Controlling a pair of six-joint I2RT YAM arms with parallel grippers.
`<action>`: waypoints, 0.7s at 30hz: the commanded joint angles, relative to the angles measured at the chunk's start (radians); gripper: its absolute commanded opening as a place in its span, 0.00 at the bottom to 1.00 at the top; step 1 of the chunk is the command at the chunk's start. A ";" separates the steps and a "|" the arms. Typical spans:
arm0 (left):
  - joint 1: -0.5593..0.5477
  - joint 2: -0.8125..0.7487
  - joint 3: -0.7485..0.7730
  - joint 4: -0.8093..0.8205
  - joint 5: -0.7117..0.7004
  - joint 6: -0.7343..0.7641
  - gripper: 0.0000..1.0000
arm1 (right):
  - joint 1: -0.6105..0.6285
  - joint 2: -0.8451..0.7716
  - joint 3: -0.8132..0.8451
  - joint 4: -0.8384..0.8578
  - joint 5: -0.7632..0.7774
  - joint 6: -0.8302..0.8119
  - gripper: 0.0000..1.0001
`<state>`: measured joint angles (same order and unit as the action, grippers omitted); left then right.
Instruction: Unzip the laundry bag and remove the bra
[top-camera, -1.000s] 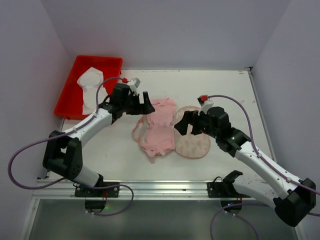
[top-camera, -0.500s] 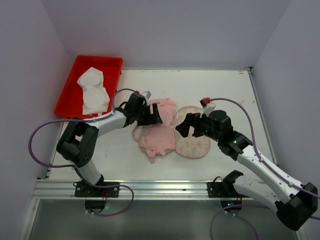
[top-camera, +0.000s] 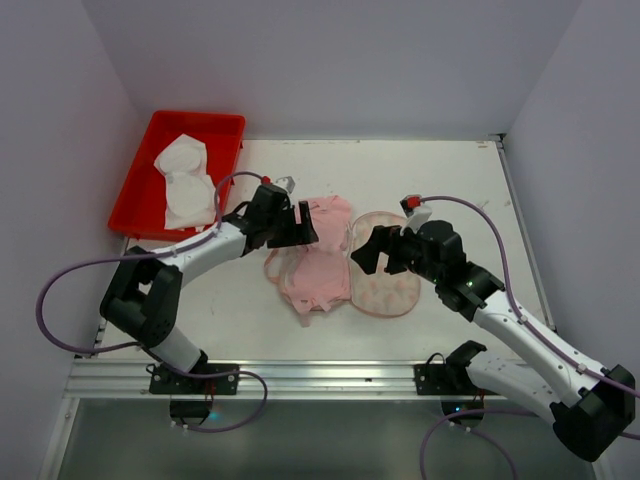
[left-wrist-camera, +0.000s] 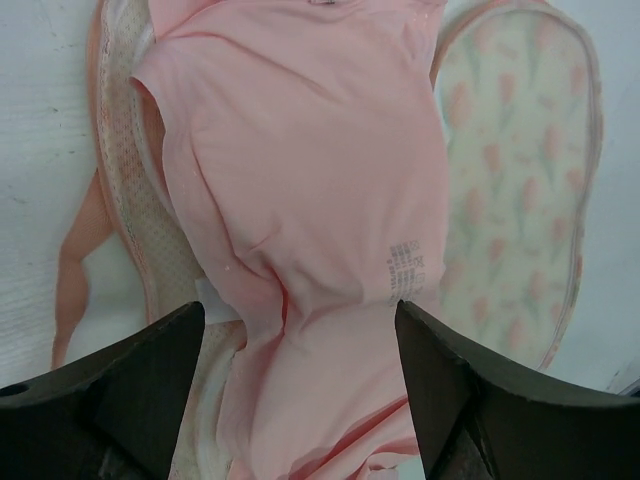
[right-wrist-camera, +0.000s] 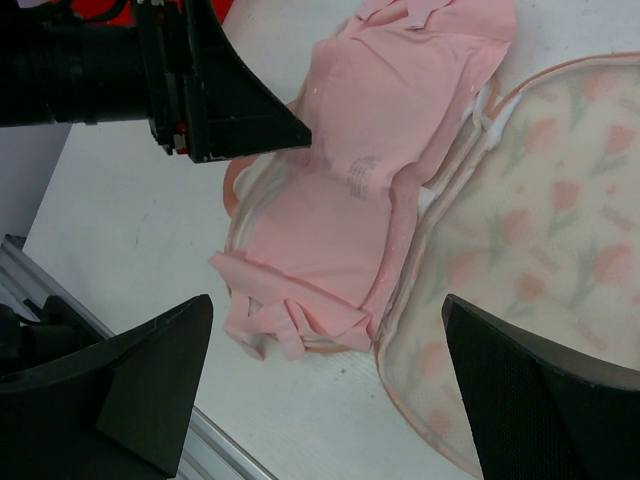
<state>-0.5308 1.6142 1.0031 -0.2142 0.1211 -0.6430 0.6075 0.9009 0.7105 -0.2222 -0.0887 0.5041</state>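
The laundry bag (top-camera: 388, 280) lies unzipped and spread flat at the table's middle, its cream tulip-print half (right-wrist-camera: 560, 230) to the right. The pale pink bra (top-camera: 320, 262) rests on the bag's other half, whose dotted lining (left-wrist-camera: 130, 210) shows at its edge. My left gripper (top-camera: 303, 226) is low over the bra's far part, jaws wide apart with the pink fabric (left-wrist-camera: 300, 180) between the fingers (left-wrist-camera: 130, 390). My right gripper (top-camera: 372, 250) hangs open above the seam between bra and printed half, holding nothing.
A red tray (top-camera: 140, 195) with a white padded item (top-camera: 185, 180) stands at the back left. A metal rail (top-camera: 300, 375) runs along the near edge. The left arm's purple cable loops out to the left.
My left gripper has moved right and down onto the bra, and its jaws have narrowed a little. The right arm has barely shifted.
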 joint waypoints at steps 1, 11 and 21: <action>-0.005 -0.027 0.014 0.001 -0.023 -0.001 0.80 | -0.003 -0.016 -0.014 0.044 0.014 0.010 0.99; -0.035 0.090 0.057 0.030 0.035 -0.030 0.76 | -0.003 -0.030 -0.028 0.052 0.004 0.017 0.99; -0.057 0.087 0.069 0.085 0.078 -0.034 0.46 | -0.003 -0.033 -0.034 0.060 0.009 0.019 0.99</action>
<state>-0.5770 1.7088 1.0306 -0.1841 0.1776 -0.6712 0.6075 0.8814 0.6785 -0.2070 -0.0895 0.5163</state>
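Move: The left hand hovers over the pink bra; the bra's middle is about 3 cm to its right, 3 cm back and 3 cm down. The bag's floral flap lies open some 15 cm right and 7 cm back, and a loop of edging lies about 7 cm left and 7 cm back, both a few centimetres below. The red box is roughly 25 cm left and 10 cm forward. From the right hand the bra is about 9 cm left, 5 cm ahead and 15 cm below. Its fingertips come down onto the loose pink cloth beside the printed label and begin to gather a fold between them. To get there the left hand goes about 3 cm right and 2 cm down, easing slightly back, and from midway its fingers close from wide open to about half. The wrist barely tilts. ##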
